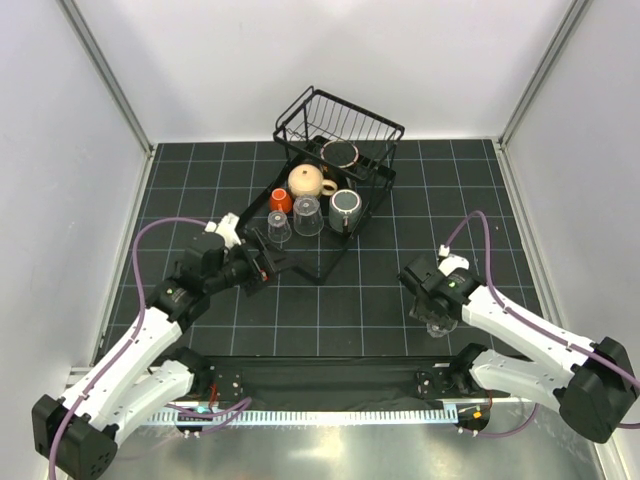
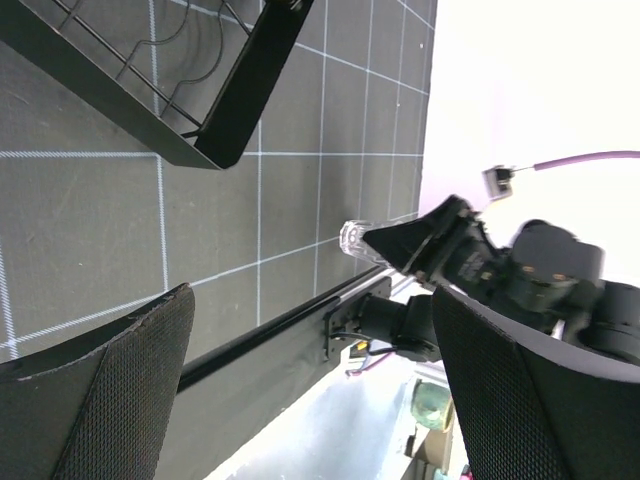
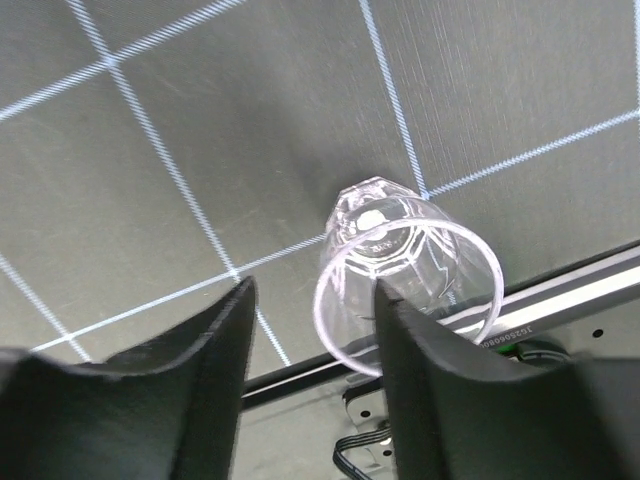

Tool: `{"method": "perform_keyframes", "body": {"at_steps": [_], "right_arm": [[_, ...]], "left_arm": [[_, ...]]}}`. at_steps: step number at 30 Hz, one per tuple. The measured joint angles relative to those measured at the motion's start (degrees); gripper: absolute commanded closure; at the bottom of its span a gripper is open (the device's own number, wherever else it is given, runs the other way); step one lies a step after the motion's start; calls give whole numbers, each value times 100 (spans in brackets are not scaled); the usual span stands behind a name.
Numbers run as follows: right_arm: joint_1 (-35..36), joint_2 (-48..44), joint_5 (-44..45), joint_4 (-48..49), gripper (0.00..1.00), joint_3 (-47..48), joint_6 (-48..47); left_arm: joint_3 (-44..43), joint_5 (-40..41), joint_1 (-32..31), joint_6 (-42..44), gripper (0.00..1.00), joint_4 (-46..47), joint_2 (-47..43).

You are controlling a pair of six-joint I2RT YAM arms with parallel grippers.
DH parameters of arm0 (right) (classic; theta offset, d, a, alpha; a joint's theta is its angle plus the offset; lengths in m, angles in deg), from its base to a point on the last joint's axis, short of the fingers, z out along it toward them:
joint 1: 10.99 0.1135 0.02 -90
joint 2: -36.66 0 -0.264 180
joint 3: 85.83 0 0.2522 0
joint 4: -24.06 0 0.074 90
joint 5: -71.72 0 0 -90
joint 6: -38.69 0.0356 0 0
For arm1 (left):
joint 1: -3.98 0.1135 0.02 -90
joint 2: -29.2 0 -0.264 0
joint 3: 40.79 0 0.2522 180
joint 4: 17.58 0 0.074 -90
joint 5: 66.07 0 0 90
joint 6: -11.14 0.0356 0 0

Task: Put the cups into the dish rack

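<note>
The black wire dish rack [image 1: 386,128] stands at the back centre. Its raised basket holds a brown-rimmed cup [image 1: 341,153]. On its lower frame sit a beige mug [image 1: 308,181], a grey mug [image 1: 345,210], a red-orange cup [image 1: 281,200] and two clear tumblers [image 1: 308,215] [image 1: 279,230]. Another clear tumbler [image 3: 405,262] [image 1: 438,326] stands on the mat near the front rail. My right gripper [image 3: 315,300] [image 1: 437,312] is over it, with one finger seemingly inside the rim and the other outside, a gap left. My left gripper [image 2: 310,400] [image 1: 265,262] is open and empty beside the rack's near corner [image 2: 230,100].
A black gridded mat [image 1: 380,290] covers the table, bounded by white walls and aluminium posts [image 1: 105,75]. A black front rail [image 1: 320,372] with the arm mounts runs along the near edge. Purple cables [image 1: 160,228] loop off both arms.
</note>
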Motion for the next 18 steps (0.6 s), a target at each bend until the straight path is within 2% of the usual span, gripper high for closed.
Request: {"method": "perform_keyframes", "body": {"at_steps": [2, 5, 9, 10, 14, 18], "right_arm": [[-20, 0, -52, 55, 52, -140, 46], [-46, 2, -107, 181, 60, -291, 94], [-55, -15, -195, 372, 79, -385, 96], [-55, -44, -245, 459, 80, -417, 85], [-55, -538, -581, 925, 96, -654, -199], [-55, -949, -767, 1309, 96, -643, -481]], "left_arm": [[4, -7, 0, -66, 4, 7, -22], [4, -46, 0, -125, 3, 22, -22], [63, -201, 0, -264, 2, 214, -22], [107, -254, 0, -317, 2, 304, -22], [254, -367, 0, -444, 2, 494, 4], [315, -446, 0, -551, 2, 669, 168]]}}
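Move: The last clear cup on the table is just right of the right hand, its middle about 4 cm to the right, 1 cm back and 4 cm below, with its left rim between the open fingers. The dish rack's near corner lies some 25 cm left and 9 cm ahead of this hand, the grey mug in the rack about 18 cm left and 27 cm ahead. From the left hand the clear cup is roughly 36 cm right, 16 cm back and 17 cm down. The right hand sinks about 2 cm at the clear cup's left rim while its half-open fingers close, pinching the thin wall with one finger inside the cup and the other outside. Still closing, it swings left towards the dish rack, ending about 3.5 cm left of its start and back up at its starting height, slightly farther forward, while the wrist rolls some 15 degrees so that the hand's left side rises. ##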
